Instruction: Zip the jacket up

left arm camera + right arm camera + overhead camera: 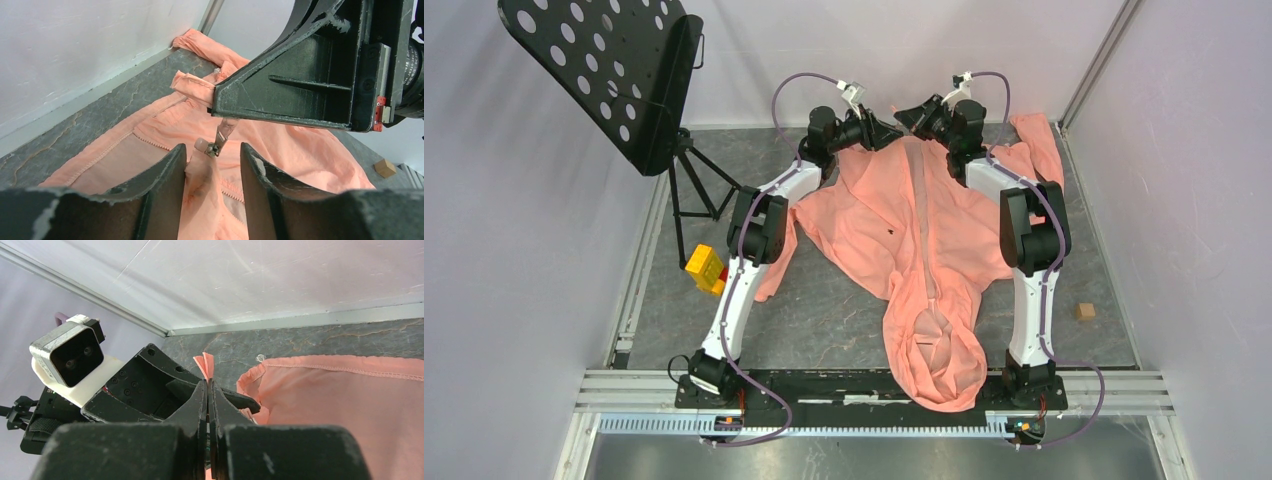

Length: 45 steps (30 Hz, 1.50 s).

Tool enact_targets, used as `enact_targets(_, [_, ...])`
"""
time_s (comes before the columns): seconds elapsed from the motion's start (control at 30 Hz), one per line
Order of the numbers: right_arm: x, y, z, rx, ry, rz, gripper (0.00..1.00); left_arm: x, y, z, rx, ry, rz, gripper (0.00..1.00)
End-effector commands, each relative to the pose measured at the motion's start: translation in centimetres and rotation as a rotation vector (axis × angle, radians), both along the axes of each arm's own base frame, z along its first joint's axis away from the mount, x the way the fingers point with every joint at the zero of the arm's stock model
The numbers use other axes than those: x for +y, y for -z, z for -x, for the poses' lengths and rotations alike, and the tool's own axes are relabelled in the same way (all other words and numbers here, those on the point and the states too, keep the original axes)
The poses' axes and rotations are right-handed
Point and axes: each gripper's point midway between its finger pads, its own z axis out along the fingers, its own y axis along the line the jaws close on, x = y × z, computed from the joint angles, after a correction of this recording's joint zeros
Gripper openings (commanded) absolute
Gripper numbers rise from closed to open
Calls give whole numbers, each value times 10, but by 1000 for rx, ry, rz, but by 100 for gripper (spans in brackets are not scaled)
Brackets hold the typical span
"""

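Observation:
The salmon-pink jacket lies flat, hood at the near edge and hem at the far wall, with a paler zipper strip and a small dark mark. Both grippers meet at the hem. My left gripper is open around a raised ridge of jacket fabric that leans on its left finger. The metal zipper slider sits just ahead of the tips, its pull slanting up under the right gripper. My right gripper is shut on a pinch of the jacket hem, which sticks out past its tips.
A black perforated music stand rises at the far left. A yellow and red block lies by the left arm. A small wooden cube sits right of the right arm. Walls close the far side and both flanks.

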Motion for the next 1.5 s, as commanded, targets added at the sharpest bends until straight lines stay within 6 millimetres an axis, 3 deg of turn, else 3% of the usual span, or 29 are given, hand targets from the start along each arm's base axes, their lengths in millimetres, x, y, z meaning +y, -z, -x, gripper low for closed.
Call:
enact_targets(0.0, [4,-45,7,-100,-19,-27,0,4,-66,5,-93,1,69,49])
enact_targets(0.4, [3,-44,7,-95,-18,-26,0,7,-70,2,-99,-25,80,34])
enact_targets(0.73, [5,-45,8,-98,-20,-27,0,9,-70,0,-95,-46,80,39])
enact_targets(0.87, [5,-46,8,-98,-20,-27,0,9,-71,0,-97,-47,75,34])
enact_targets(1.03, [6,-47,8,-104,-21,-21,0,9,-72,0,-96,-49,77,18])
enact_targets(1.13, [4,-46,8,-115,-16,11,17,8,-73,2,-94,-35,86,2])
enact_targets(1.3, [-10,-55,9,-173,-37,88,42,6,-71,9,-86,8,90,2])
enact_targets(1.47, [-43,-59,15,-240,-60,168,59,5,-70,19,-79,82,102,2])
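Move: The slider on the lifted zip edge hangs almost between the left fingertips, some 1 cm ahead and 2 cm right of the hand point, about level with it. The strip above it, still pinched in the right fingers, is about 4 cm above the left hand, 1 cm ahead and 2 cm right. The other zip half's hem corner lies around 5 cm ahead, 8 cm right and 13 cm below. From the right hand, the slider is roughly 4 cm below and 1 cm ahead. The left fingers, already straddling the lifted zip edge, close from half open to nearly shut and pinch it at the slider, the hand rising barely 1 cm. Only once they are shut do the right fingers, until then still and closed, open to about half and let go of the strip, then start backing off some 1 cm to the right. ##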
